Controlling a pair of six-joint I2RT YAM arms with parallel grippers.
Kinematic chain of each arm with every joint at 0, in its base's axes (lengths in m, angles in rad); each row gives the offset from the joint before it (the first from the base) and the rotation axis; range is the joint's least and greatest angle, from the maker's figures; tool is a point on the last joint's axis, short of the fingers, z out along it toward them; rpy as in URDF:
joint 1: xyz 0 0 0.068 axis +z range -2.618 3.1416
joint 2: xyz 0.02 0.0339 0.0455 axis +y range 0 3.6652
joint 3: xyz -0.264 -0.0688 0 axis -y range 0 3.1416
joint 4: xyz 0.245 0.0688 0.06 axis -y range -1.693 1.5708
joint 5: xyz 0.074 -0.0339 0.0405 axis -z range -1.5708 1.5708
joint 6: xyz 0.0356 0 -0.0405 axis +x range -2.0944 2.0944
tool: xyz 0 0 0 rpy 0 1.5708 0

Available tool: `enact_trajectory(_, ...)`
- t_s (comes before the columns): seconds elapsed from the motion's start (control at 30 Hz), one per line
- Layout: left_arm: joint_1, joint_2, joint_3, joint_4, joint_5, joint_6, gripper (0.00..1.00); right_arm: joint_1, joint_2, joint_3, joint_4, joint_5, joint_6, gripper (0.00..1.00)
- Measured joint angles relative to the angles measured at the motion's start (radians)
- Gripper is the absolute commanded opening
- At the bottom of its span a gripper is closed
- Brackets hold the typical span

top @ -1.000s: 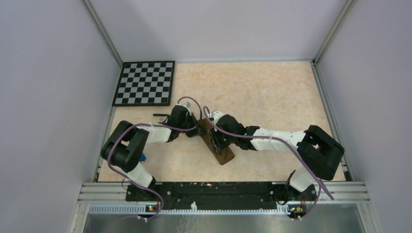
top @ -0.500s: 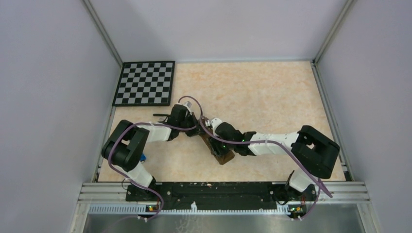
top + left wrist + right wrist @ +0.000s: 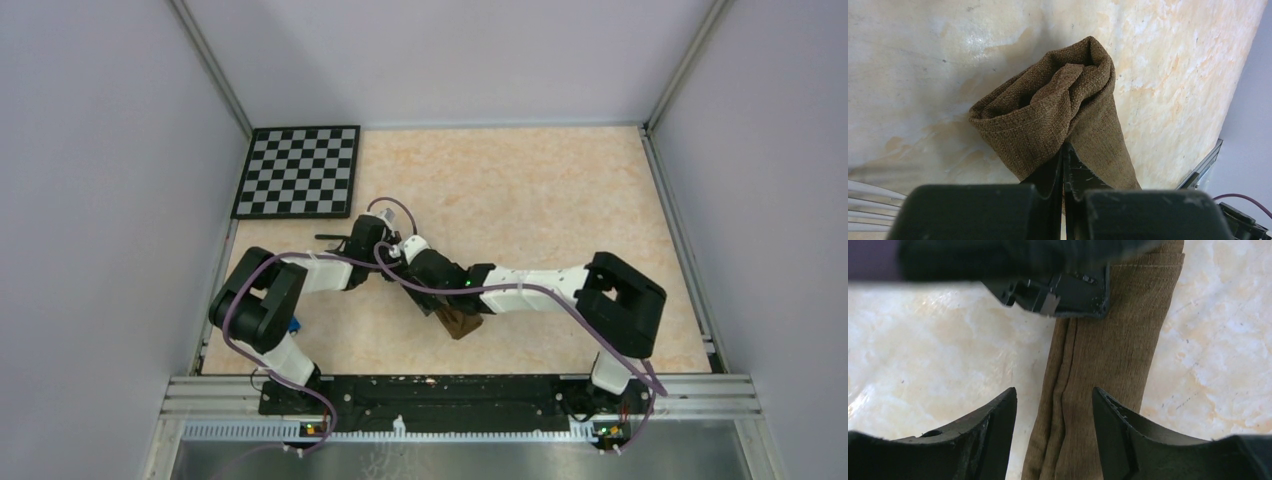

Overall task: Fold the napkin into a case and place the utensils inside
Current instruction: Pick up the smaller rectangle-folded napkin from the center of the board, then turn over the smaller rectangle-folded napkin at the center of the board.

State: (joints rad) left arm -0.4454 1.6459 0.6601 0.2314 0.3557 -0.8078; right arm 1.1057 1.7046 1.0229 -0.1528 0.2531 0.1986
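Observation:
The napkin is folded into the case (image 3: 1068,100), a long narrow brown cloth pouch lying aslant mid-table; its near end (image 3: 461,323) shows past the right arm. My left gripper (image 3: 1063,146) is shut on cloth at the case's far end, where the mouth gapes open. Over the middle of the case hangs my right gripper (image 3: 1054,392), open, one finger beside the cloth, the other over it, and nothing held. The left gripper's dark body (image 3: 1073,290) lies just ahead of it. A slim dark utensil (image 3: 328,238) rests left of the left wrist. The pale tines of a fork show beside the left gripper.
A black-and-white checkerboard (image 3: 298,171) lies at the far left corner. A small blue toy car (image 3: 293,325) sits by the left arm's base. Grey walls close in both sides, and the black rail (image 3: 430,392) runs along the near edge.
My right arm has slid up and left along the case toward the left gripper, and its jaws have spread wider. The left gripper has held still.

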Motion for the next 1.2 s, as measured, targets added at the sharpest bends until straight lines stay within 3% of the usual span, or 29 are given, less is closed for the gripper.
enact_trajectory(0.2,0.003,0.0,0.0,0.0,0.005,0.004,0.04,0.039,0.117,0.026,0.019,0.095,0.005,0.47)
enact_trajectory(0.3,0.007,0.0,0.0,-0.001,0.007,0.012,0.1,0.056,0.129,0.027,0.037,0.153,0.033,0.22)
enact_trajectory(0.37,0.008,0.0,0.002,-0.005,0.009,0.018,0.21,0.06,0.131,0.016,0.053,0.197,0.054,0.02)
enact_trajectory(0.43,0.009,-0.003,0.006,-0.01,0.016,0.025,0.35,0.06,0.129,-0.003,0.079,0.24,0.079,0.0)
enact_trajectory(0.6,0.016,-0.101,0.007,-0.083,0.02,0.068,0.54,0.058,0.079,-0.073,0.142,0.235,0.11,0.0)
enact_trajectory(0.7,0.025,-0.243,0.019,-0.175,-0.006,0.105,0.59,0.03,0.001,-0.133,0.158,0.13,0.136,0.0)
enact_trajectory(0.9,0.034,-0.55,0.146,-0.344,-0.176,0.181,0.64,-0.097,-0.099,-0.189,0.31,-0.263,0.322,0.0)
enact_trajectory(1.03,0.036,-0.743,0.17,-0.398,-0.307,0.222,0.64,-0.123,-0.092,-0.259,0.565,-0.504,0.554,0.0)
enact_trajectory(1.2,0.037,-0.815,0.182,-0.479,-0.385,0.254,0.64,-0.179,0.055,-0.382,0.982,-0.714,0.86,0.0)
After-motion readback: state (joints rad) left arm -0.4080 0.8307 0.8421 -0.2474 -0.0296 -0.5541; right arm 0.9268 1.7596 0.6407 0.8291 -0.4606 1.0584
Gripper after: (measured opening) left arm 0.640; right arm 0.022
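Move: The right hand, open, hangs almost over the middle of the folded napkin, which lies about 4 cm below it and 1 cm to its right. The left hand is already shut on the napkin near its far end; from it the napkin's middle lies some 7 cm back and 6 cm to the right. The fork is about 9 cm left of the left hand and 1 cm nearer the base, the knife about 10 cm left and 3 cm ahead. The right hand sinks about 3 cm over the napkin and shuts across its folded layers, then carries it up some 7 cm, left and back, rolling left side up and tipping down. Once that grip is closed, the left fingers open wide, let go of the napkin's far end and rise about 25 cm, drifting left and tilting up. ##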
